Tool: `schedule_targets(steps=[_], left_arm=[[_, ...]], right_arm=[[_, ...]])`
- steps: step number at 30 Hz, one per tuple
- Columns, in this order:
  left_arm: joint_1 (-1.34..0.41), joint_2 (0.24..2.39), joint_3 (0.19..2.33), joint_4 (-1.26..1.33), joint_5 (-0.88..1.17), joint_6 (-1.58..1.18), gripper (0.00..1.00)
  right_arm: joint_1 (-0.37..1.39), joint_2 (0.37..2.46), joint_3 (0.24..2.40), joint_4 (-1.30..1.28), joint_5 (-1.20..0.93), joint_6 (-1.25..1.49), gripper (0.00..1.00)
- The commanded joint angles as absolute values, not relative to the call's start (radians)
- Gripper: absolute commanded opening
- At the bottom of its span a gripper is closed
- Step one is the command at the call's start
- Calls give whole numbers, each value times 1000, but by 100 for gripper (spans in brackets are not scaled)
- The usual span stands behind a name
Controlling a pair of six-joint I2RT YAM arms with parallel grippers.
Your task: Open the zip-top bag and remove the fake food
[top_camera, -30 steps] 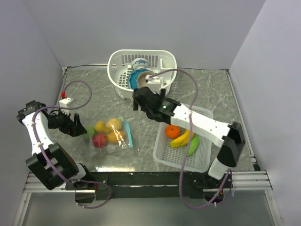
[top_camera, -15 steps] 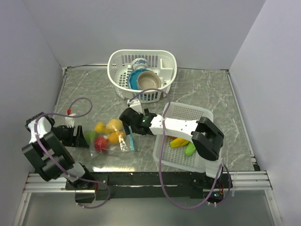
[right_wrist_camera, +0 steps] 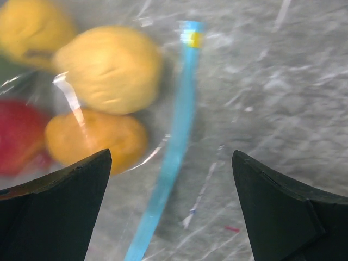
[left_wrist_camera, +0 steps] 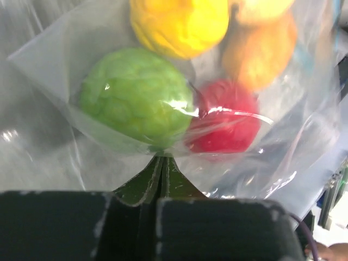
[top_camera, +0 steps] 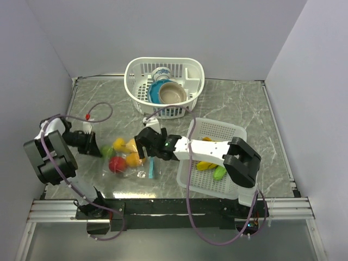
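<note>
The zip-top bag lies flat on the marble table, its teal zip strip along the right edge. Inside is fake food: a green piece, a red apple, a yellow fruit and an orange one. My left gripper is shut, pinching the clear film at the bag's left edge just below the green piece. My right gripper hangs open low over the bag's right side, and the zip strip runs between its fingers without touching them.
A round white basket with bowls and a cup stands at the back. A rectangular white basket on the right holds a banana and green pieces, partly under my right arm. A small white camera mount sits on the left arm.
My left gripper has shut on the bag's left edge. The right arm has swung from the round basket down to the zip strip, still open.
</note>
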State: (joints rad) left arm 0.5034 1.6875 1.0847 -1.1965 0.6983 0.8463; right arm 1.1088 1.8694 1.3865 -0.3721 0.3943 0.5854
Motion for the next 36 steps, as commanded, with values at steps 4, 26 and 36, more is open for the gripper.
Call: schedule_targets(steps=[4,26,36], left_arm=[[358,1736,1310,-1169,796,703,1],[311,1664,1178,-950,588,565,97],[304,1790,1338,-1047,830,535,97]], right_arm=[[1233,1947,1397,-348,370,630,100],[1246,1901,1324,-345,430,690,100],[1256,1904,1299,-344,416,709,100]])
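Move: The right hand, open, hovers over the bag's mouth: the middle of the blue zip strip is about 2 cm back, 1 cm right and 7 cm below. Inside the bag, the orange food is some 6 cm left and 1 cm back, the pale food about 4 cm left and 4 cm ahead, both around 5 cm lower. From the nearly shut left hand, the green food is about 6 cm right and 3 cm ahead, with the red food 6 cm right and 4 cm back, both some 2 cm lower. Back and down goes the open right hand, roughly 6 cm back and 5 cm lower, then it holds still, straddling the blue zip strip near its closer end. Meanwhile the left hand, shut at the film beside the green food, sweeps forward and up, opens wide clear of the bag, dips back and down, and comes forward again over the bag's closed end. ##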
